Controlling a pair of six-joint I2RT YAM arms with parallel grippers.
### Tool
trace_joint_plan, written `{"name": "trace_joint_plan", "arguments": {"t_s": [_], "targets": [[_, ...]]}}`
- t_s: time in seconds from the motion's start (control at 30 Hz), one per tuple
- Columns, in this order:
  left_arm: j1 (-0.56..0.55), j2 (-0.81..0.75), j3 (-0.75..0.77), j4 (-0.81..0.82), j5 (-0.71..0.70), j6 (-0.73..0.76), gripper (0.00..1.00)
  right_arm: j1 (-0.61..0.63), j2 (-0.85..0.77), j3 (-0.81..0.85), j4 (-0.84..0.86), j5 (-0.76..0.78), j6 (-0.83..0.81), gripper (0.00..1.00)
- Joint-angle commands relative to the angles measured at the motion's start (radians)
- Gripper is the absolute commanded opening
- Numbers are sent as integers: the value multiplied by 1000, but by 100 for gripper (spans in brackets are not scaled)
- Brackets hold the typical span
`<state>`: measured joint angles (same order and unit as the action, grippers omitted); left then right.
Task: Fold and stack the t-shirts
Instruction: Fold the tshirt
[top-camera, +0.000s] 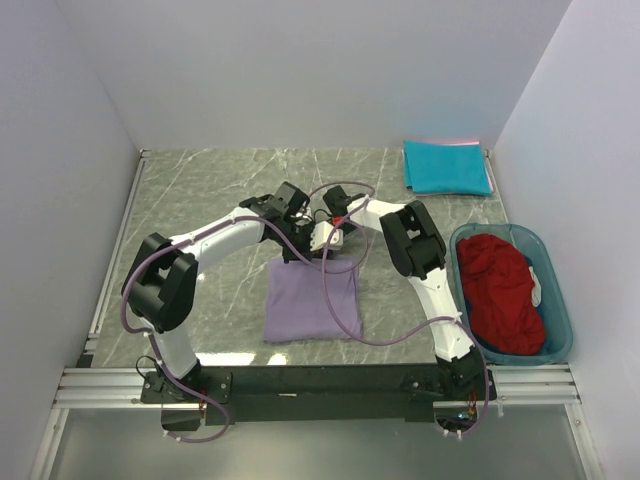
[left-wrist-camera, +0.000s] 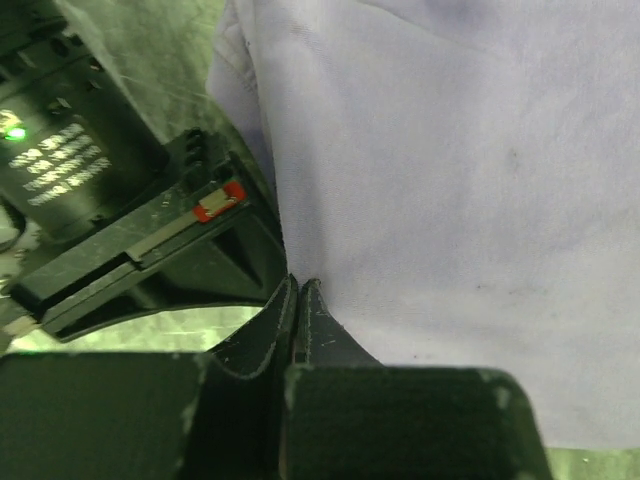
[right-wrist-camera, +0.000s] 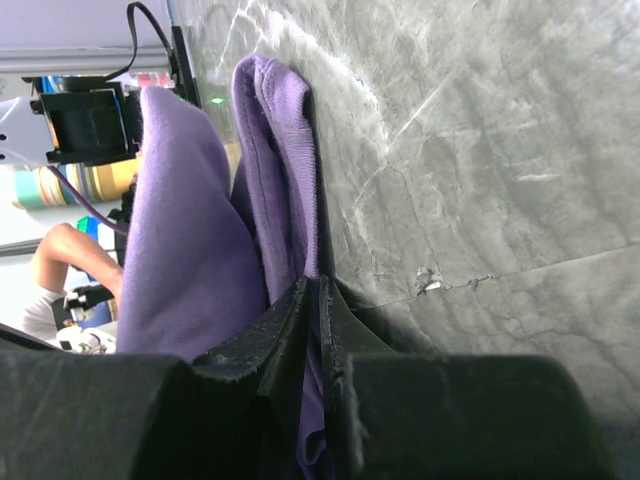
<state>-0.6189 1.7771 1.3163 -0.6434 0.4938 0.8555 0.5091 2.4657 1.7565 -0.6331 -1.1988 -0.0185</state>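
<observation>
The lavender t-shirt (top-camera: 312, 300) lies folded into a rectangle on the marble table in front of the arms. Both grippers are at its far edge. My left gripper (top-camera: 288, 254) (left-wrist-camera: 297, 282) is shut, the shirt's edge (left-wrist-camera: 450, 180) running into its fingertips. My right gripper (top-camera: 335, 246) (right-wrist-camera: 314, 282) is shut on a bunched fold of the same shirt (right-wrist-camera: 285, 170), with cloth showing between the fingers. The teal t-shirt (top-camera: 446, 166) lies folded flat at the back right corner. The dark red t-shirt (top-camera: 497, 290) is heaped in the bin.
A translucent teal plastic bin (top-camera: 562, 318) stands at the right edge of the table, with a bit of white and blue cloth beside the red shirt. White walls close in the table on three sides. Purple cables loop off both arms.
</observation>
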Motion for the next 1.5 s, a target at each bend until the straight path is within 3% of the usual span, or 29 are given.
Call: {"name": "trace_joint_plan", "arguments": {"t_s": [0.0, 0.6, 0.77, 0.8, 0.9, 0.93, 1.07, 1.17, 1.3, 1.47], "targets": [[-1, -39, 52, 54, -26, 36, 0, 9, 49, 6, -25, 34, -49, 16], [1, 44, 57, 142, -58, 37, 1, 16, 32, -23, -16, 38, -63, 16], [4, 56, 1, 195, -78, 42, 2, 8, -23, 4, -33, 178, -84, 18], [4, 54, -6, 200, -77, 43, 2, 5, -33, 9, -31, 270, -80, 20], [2, 41, -34, 240, -92, 34, 13, -3, -53, 64, -65, 403, -90, 25], [2, 30, -37, 243, -100, 30, 24, -1, -59, 108, -100, 436, -96, 27], [4, -42, -29, 222, -78, -21, 44, -9, -88, 188, -151, 574, -126, 45], [24, -116, 1, 133, 3, -91, 48, -20, -132, 234, -175, 682, -176, 57], [117, -179, 2, 10, 159, -235, 51, -53, -171, 319, -234, 758, -221, 62], [312, -156, -43, -4, 291, -432, 53, -153, -238, 288, -332, 675, -264, 63]]}}
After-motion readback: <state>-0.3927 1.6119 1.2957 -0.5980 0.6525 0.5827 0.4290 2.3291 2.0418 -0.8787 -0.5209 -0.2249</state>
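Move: Both hands hold the far edge of the folded purple t-shirt, their tips close together, the left above the right. From the left hand the shirt's middle lies about 11 cm back, 4 cm to the right and 6 cm below; from the right hand it is roughly 9 cm back, 2 cm to the right and just below. The teal stack is some 23 cm ahead and 35 cm right of the right hand, the red cloth in the bin about 49 cm right and 8 cm back. Forward about 3.5 cm goes the left hand at nearly level height, drawing the held shirt edge outward while the right keeps its low grip in place. Then both sets of fingers open and let go; the left rises some 7 cm and swings left, the right sweeps quickly forward about 12 cm, rightward and up, its fingers tipping downward. ##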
